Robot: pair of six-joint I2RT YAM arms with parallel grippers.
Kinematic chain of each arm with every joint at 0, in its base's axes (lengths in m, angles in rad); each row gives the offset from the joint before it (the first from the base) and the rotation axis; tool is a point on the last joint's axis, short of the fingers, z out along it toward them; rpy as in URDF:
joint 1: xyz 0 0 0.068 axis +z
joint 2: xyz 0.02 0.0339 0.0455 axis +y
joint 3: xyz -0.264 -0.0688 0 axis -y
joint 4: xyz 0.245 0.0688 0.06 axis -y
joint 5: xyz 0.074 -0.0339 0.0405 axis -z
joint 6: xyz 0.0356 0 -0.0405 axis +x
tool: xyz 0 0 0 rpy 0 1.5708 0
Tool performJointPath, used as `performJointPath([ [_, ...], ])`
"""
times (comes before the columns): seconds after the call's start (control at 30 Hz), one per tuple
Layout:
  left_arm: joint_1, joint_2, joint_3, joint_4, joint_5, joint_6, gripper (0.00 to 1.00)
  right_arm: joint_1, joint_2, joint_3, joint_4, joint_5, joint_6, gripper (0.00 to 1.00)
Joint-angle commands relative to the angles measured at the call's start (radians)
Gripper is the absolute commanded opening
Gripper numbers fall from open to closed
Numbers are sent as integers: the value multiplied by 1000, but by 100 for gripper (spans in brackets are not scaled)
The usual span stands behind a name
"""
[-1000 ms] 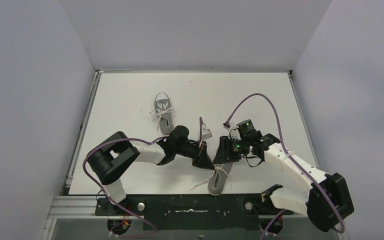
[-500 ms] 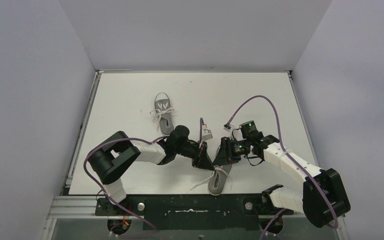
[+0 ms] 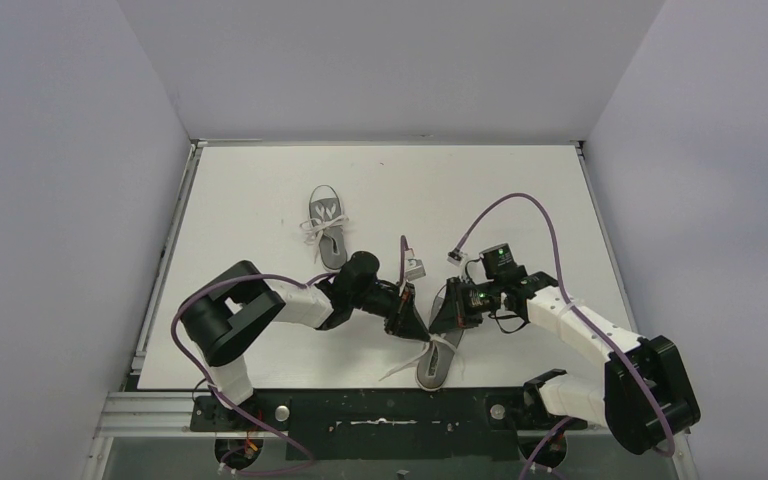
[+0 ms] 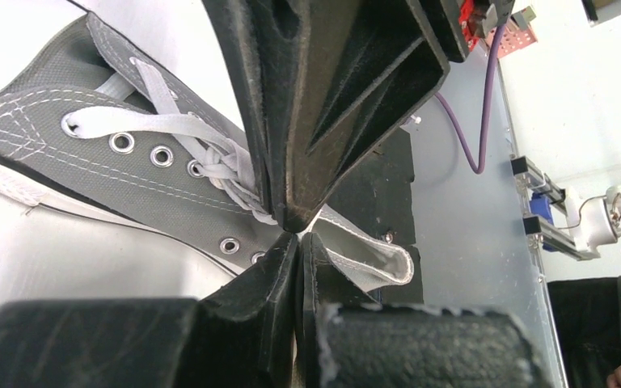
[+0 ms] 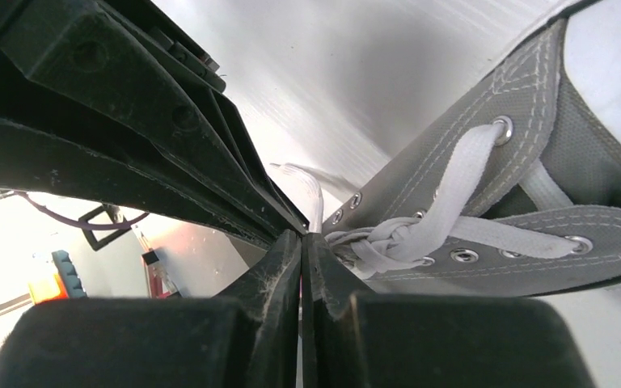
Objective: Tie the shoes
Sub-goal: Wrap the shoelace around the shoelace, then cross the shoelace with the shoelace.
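Observation:
Two grey shoes lie on the white table. The near shoe sits by the front edge, its white laces crossed into a knot. Both grippers meet tip to tip just above that knot. My left gripper is shut, and a folded white lace loop comes out of its tips. My right gripper is shut beside the knot, with a lace strand running into its tips. The far shoe lies alone at the back left, its laces bunched across the middle.
The black base rail runs along the table's front edge, right in front of the near shoe. Purple cables arch over the right arm. Loose lace ends trail left of the near shoe. Grey walls close in the table on three sides.
My right gripper has closed at the knot, and its arm has shifted slightly toward the left gripper. The left gripper and both shoes have stayed put.

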Motion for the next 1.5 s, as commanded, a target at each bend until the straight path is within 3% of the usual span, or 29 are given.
performJointPath([
  [0.0, 19, 15, 36, 90, -20, -52, 4, -8, -31, 29, -59, 55, -31, 0],
  [0.37, 15, 5, 27, 52, -142, -89, 13, -9, -164, -8, -42, 77, 85, 0],
  [0.67, -2, 19, -13, 242, -111, -186, 30, -9, -151, -9, -20, 74, 91, 0],
  [0.93, -18, 50, -7, 290, -91, -207, 28, -9, -156, -4, -11, 74, 108, 0],
  [1.03, -19, 60, -20, 340, -89, -222, 33, -9, -166, 0, -33, 91, 104, 0],
  [1.47, -19, 108, -77, 544, -111, -304, 38, -9, -173, 2, -35, 124, 113, 0],
])
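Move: Both fingertips meet on the shoelace just above the shoe, the lace already pinched in each hand. From the left hand, the lace in the right fingers is level with it and barely 1 cm to its right; the knot lies about 3 cm ahead, 1 cm right and 3 cm below. The shoe opening sits roughly 4 cm back and 4 cm below. From the right hand the knot is some 3 cm ahead, straight in line sideways, 4 cm below. The left fingers let go of the shoelace and spread to over a third open while the right keeps its pinch on it. As it opens, the left hand slides about 2 cm forward, dipping and recovering, then edges about 1 cm right with a slight counter-clockwise turn, leaving its fingers either side of the loop. The right hand, still shut, shifts about 1 cm to its right, dips, then lifts about 1 cm and holds there. ##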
